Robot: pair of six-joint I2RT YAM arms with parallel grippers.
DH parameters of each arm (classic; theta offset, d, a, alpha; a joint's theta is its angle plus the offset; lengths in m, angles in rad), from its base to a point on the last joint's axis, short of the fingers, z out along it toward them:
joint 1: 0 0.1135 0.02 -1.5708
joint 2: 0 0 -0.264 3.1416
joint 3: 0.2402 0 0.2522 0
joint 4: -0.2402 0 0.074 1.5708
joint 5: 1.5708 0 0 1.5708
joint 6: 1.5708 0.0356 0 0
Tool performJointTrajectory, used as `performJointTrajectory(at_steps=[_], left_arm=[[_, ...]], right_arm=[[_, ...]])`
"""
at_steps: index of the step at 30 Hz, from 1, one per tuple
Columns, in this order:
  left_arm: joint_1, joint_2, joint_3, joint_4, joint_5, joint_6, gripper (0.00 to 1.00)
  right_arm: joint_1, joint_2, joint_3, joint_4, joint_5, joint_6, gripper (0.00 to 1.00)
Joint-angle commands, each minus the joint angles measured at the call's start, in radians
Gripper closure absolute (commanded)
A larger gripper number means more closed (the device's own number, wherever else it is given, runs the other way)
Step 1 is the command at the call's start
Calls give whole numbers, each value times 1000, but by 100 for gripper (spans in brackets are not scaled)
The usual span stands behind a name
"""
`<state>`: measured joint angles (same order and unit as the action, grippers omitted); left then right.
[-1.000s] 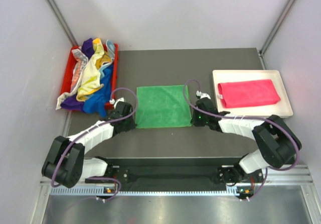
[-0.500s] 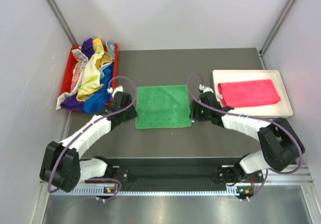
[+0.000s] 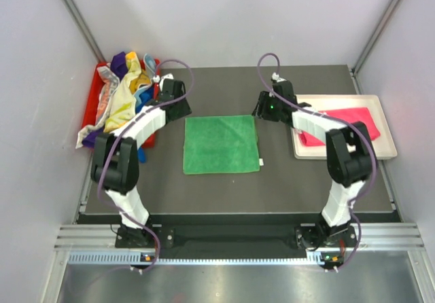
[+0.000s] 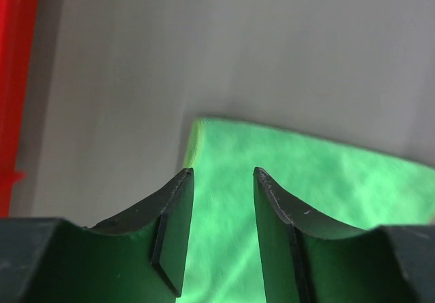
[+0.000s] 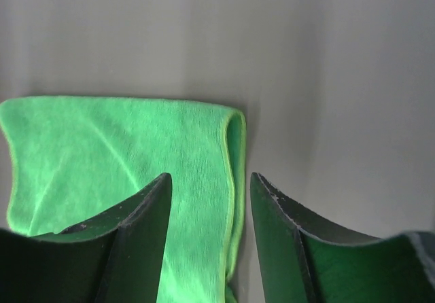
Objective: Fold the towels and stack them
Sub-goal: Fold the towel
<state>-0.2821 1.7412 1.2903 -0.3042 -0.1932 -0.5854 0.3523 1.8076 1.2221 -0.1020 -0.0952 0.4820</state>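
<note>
A green towel [image 3: 221,143] lies spread flat in the middle of the table. My left gripper [image 3: 181,109] hovers open over its far left corner, and the left wrist view shows the green towel [image 4: 319,187] under the left gripper [image 4: 222,174] with nothing between the fingers. My right gripper [image 3: 262,109] is open over the far right corner. In the right wrist view the green towel [image 5: 122,147] and its rolled edge lie between the fingers of the right gripper [image 5: 211,177]. A folded pink towel [image 3: 355,117] rests on the white tray [image 3: 380,155], partly behind my right arm.
A red bin [image 3: 89,106] at the far left holds a heap of towels [image 3: 122,96] in yellow, purple, blue and white, some spilling over its near end. The red bin [image 4: 13,79] also edges the left wrist view. Grey walls close in the table.
Both grippers were shut at the green towel's near corners; they have opened and moved away from me to its far corners. The towel lies as before.
</note>
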Motion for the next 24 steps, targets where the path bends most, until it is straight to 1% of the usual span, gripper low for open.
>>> performJointTrajectory(at_steps=[1,2,3,5,8,16,24], left_arm=[[43,86,81,36,57,45,54],[50,102,104,37,70,47,54],[72,156,130,48,102,50,53],[78,168,138,53,113,50,53],[96,205,150,60,167,44,52],[116,273,156,77,244,7,53],[121,304,165,86,268,-28,54]], right_arm=[[-6,87,120,-7,-61,6,50],[-7,125,143,-14,-64,7,50],[-10,172,202,-24,-81,16,51],[-12,196,221,-25,-84,24,51],[-16,228,247,-28,-95,39,51],[-21,269,257,-19,-123,63,50],[-22,298,269,-18,-130,78,51]])
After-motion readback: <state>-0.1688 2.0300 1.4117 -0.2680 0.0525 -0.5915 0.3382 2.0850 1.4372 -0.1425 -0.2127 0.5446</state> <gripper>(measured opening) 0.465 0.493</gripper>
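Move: The green towel's far left corner is about 5 cm ahead of my left hand, 1 cm to its left and 11 cm below. The far right corner sits some 4 cm ahead of my right hand, 1 cm to its left, 8 cm below. The red basket's middle is about 29 cm left and 7 cm ahead of my left hand; the white tray's middle is roughly 37 cm to my right hand's right and level with it. I sink both hands onto the far, folded edge of the green towel, my left about 8 cm down and 3 cm forward to its left corner, my right about 5 cm down and 3 cm forward and left to the other. The forward reach comes first, then mostly descent, wrists tipping some 10 degrees further down, fingers staying about half open just above the corners. ##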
